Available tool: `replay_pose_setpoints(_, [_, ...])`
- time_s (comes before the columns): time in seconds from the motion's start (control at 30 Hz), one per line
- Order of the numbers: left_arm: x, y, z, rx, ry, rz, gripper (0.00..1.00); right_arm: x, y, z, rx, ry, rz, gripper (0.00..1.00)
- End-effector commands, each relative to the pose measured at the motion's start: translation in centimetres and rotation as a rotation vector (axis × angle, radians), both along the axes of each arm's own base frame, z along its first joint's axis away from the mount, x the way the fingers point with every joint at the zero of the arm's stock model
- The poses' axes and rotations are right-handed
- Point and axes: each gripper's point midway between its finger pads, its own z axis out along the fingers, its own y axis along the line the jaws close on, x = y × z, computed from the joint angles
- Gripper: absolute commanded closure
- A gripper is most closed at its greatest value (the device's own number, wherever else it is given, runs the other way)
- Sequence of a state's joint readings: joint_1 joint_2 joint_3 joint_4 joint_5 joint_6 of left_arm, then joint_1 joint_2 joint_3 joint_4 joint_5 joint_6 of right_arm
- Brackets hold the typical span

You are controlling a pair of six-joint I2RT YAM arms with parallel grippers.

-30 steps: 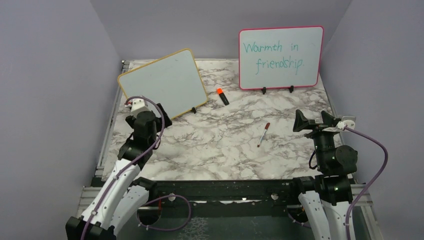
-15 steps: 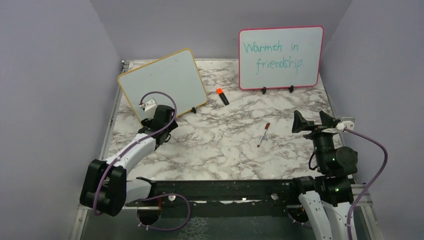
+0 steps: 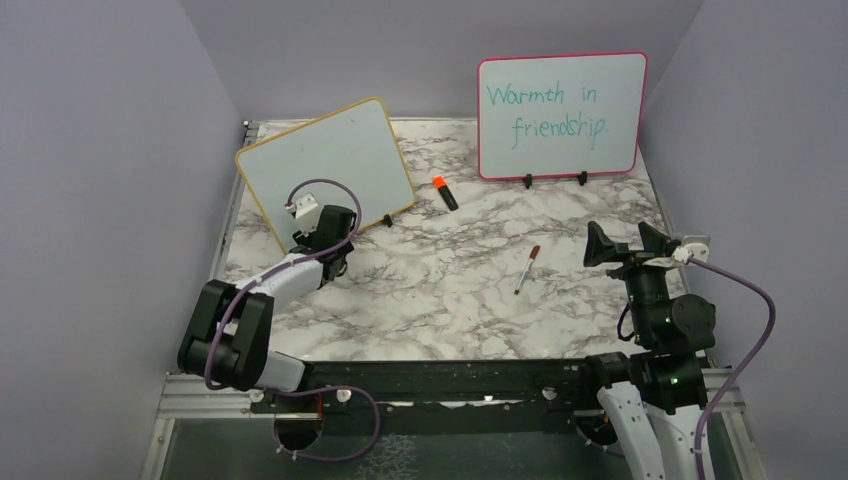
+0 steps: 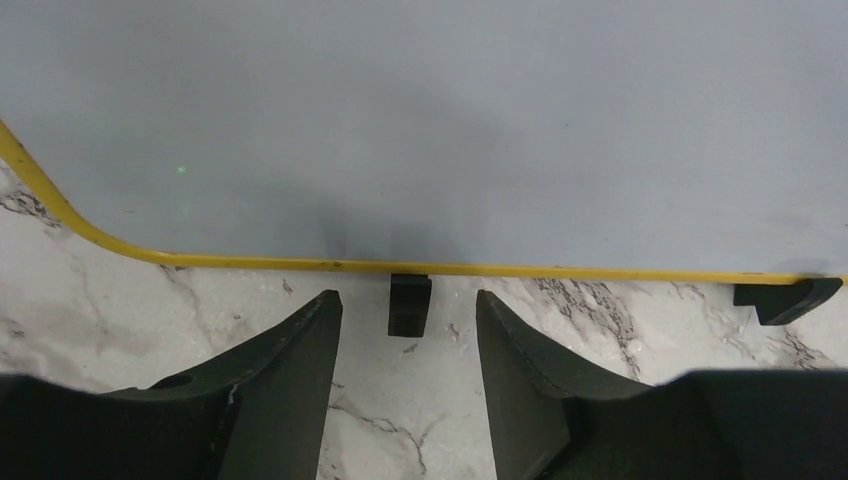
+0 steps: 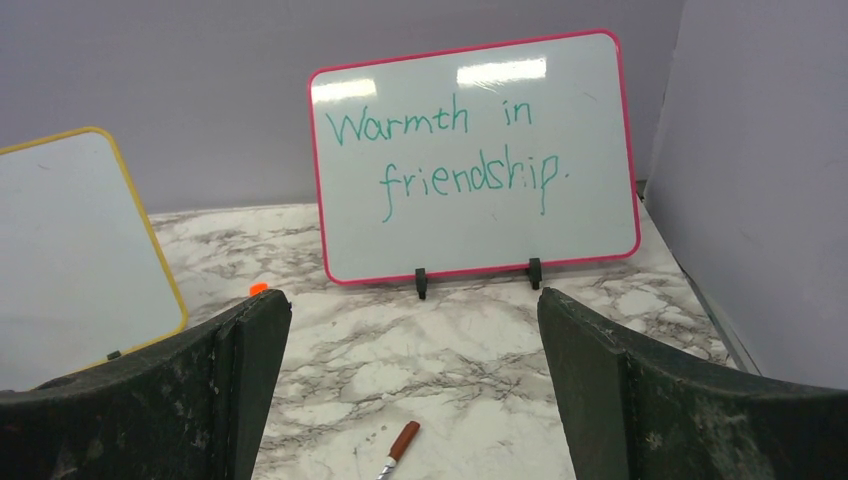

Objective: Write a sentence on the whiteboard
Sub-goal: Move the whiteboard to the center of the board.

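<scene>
The whiteboard (image 3: 325, 165) with a yellow frame leans at the back left, and its face (image 4: 450, 120) is blank, so no sentence shows on it. My left gripper (image 3: 330, 238) sits low on the marble at the board's bottom edge. It is open (image 4: 405, 318), and a black clip foot (image 4: 409, 303) of the board lies just between the fingertips (image 4: 328, 305) without touching them. My right gripper (image 3: 622, 240) hovers wide open at the right with nothing in it (image 5: 410, 300). From there the whiteboard's edge (image 5: 70, 250) shows at the left.
A pink-framed board (image 3: 560, 115) with teal writing (image 5: 450, 150) stands at the back right. A red-capped pen (image 3: 527, 268) lies on the marble mid-right, just ahead of the right gripper (image 5: 398, 445). A black marker with an orange cap (image 3: 445, 192) lies between the boards. Grey walls enclose the table.
My left arm has stretched forward and down to the whiteboard's bottom edge, and its jaws have narrowed. The right arm has barely moved.
</scene>
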State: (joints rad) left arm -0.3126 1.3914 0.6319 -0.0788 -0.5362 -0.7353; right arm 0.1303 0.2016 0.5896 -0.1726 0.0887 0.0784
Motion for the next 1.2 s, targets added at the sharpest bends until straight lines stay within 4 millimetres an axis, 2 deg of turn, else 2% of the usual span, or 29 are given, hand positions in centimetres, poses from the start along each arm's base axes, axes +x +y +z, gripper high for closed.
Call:
replay_pose_setpoints(0.0, [2.5,0.4,1.2,-0.009,-0.083,0.036,0.48,-0.2,0.0,0.6,0.003,-0.03,0.002,0.0])
replay_pose_setpoints(0.1, [3.0,0.2,0.6,-0.03,-0.078,0.031,0.53,-0.2,0.1,0.6,0.002,-0.03,0.005,0.0])
replay_pose_setpoints(0.27, [3.0,-0.3,0.2,-0.047,-0.07,0.014,0.69,-0.2,0.1,0.6,0.0,-0.031,0.005,0.0])
replay_pose_setpoints(0.5, [1.6,-1.7,-0.5,-0.097,-0.058,-0.037,0.99,-0.1,0.2,0.6,0.0,-0.034,0.009,0.0])
replay_pose_setpoints(0.73, [-0.1,-4.3,-0.7,-0.138,-0.049,-0.108,1.0,-0.2,0.3,0.6,0.0,-0.036,0.013,0.0])
replay_pose_setpoints(1.17, [-3.7,-10.0,0.6,-0.175,-0.073,-0.219,1.0,-0.5,0.3,0.9,0.004,-0.044,0.019,0.0])
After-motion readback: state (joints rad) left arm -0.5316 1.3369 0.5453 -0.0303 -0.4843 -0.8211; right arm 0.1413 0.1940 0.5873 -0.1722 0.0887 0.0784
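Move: The black left foot of the yellow-framed whiteboard sits between the open left fingertips, roughly 2 cm ahead and 1 cm below. The board's right foot is about 10 cm ahead and 14 cm right of the left gripper, at nearly the same height; the orange-capped marker is some 19 cm ahead, 29 cm right, 2 cm lower. From the idle right gripper, the left foot is about 13 cm ahead, 55 cm left, 29 cm below. Ease the left gripper just over 1 cm forward and slightly down around the board's left foot and close the fingers until they pinch it. Then, keeping that hold and the same height, drag the foot about 8 cm to the right and some 5 cm back across the table, speeding up as you go and turning the wrist roughly 10 degrees clockwise. ##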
